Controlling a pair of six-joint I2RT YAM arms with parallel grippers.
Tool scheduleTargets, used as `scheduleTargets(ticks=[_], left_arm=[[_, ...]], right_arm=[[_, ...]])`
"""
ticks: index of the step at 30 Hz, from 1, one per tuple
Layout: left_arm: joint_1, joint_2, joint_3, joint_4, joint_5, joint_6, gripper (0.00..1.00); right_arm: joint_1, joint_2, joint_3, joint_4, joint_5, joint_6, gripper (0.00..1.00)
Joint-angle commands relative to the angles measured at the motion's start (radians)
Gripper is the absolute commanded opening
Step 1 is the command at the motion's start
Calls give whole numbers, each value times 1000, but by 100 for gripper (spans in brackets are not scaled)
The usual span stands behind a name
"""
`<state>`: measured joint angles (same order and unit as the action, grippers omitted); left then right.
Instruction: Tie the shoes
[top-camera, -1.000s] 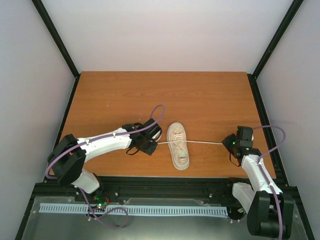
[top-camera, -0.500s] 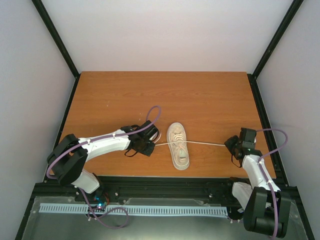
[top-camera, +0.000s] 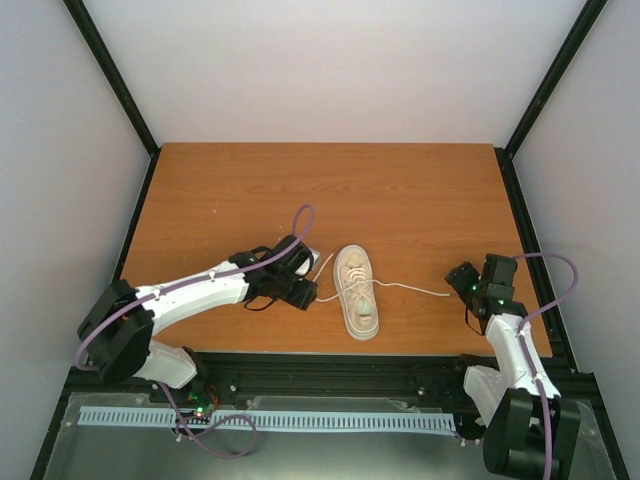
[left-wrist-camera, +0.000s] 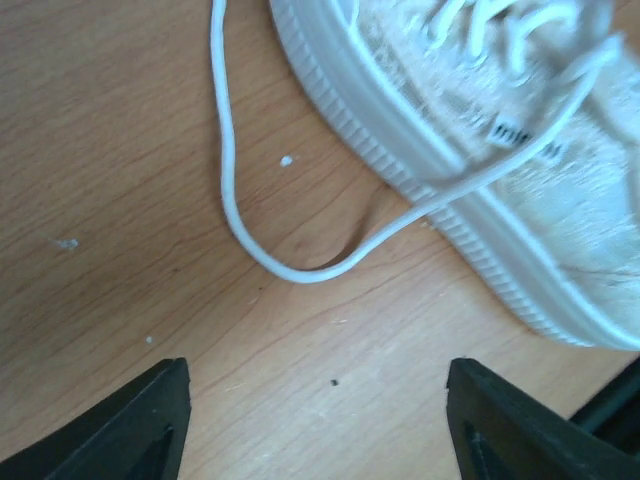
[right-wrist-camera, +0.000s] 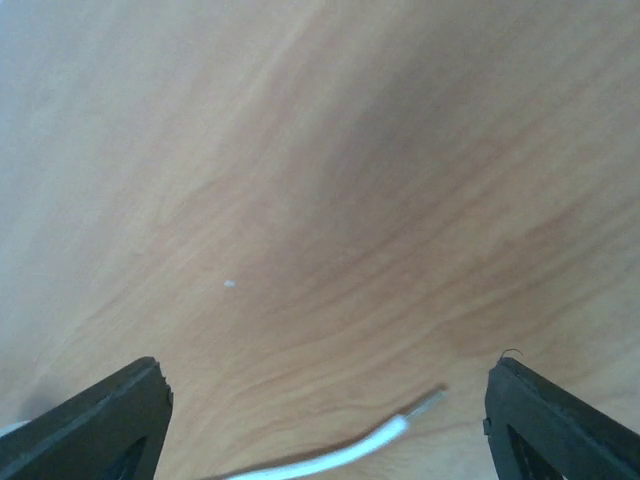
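The cream low-top sneaker (top-camera: 357, 292) lies near the table's front edge, between the arms. Its left lace (top-camera: 322, 275) lies slack in a loop on the wood; in the left wrist view that loop (left-wrist-camera: 262, 255) curves beside the shoe's sole (left-wrist-camera: 430, 150). The right lace (top-camera: 415, 288) lies slack toward the right arm, its tip (right-wrist-camera: 425, 405) on the wood between the right jaws. My left gripper (top-camera: 308, 285) is open and empty just left of the shoe. My right gripper (top-camera: 460, 283) is open and empty at the lace's end.
The brown wooden table (top-camera: 330, 200) has black frame rails at its sides and front. White walls stand behind and to both sides. Purple cables loop over both arms.
Both laces were pulled taut out to the sides. Now both grippers have opened and the laces lie slack on the table. The left arm has shifted slightly.
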<state>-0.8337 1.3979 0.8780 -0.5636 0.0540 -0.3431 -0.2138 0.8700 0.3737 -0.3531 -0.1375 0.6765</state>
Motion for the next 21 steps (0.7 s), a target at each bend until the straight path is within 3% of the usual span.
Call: scheduleTargets(ticks=[1, 5, 12, 21], left_arm=[[7, -89, -35, 104, 77, 31, 77], [7, -130, -72, 222, 130, 24, 84], [25, -4, -47, 374, 174, -135, 86], [51, 65, -64, 458, 203, -228, 86]], right_arm=[[-4, -60, 36, 57, -121, -68, 87], [94, -7, 75, 111, -315, -123, 88], [549, 183, 181, 44, -287, -177, 84], [681, 133, 116, -21, -308, -219, 83]])
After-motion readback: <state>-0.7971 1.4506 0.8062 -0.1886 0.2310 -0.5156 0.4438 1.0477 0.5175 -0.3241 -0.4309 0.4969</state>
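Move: The left lace, where it leaves the shoe, is about 7 cm right of the left hand, level with it and some 7 cm below. The shoe's middle is 11 cm to that hand's right, and the left lace tip 10 cm ahead and 5 cm right. From the right hand, the right lace at the shoe's edge is about 20 cm left, 1 cm back; the shoe's middle is 25 cm left, 4 cm back, and the right lace tip 5 cm back, 1 cm left. Towards the shoe's right side sweeps the wide-open right hand, some 22 cm left along its freed lace, rising about 5 cm on the way, then sinking and easing back slightly as the wrist turns about 55 degrees counter-clockwise. The left hand rises, then dips, going about 5 cm right and a little forward towards the shoe; its fingers open fully and tip out to the right. ##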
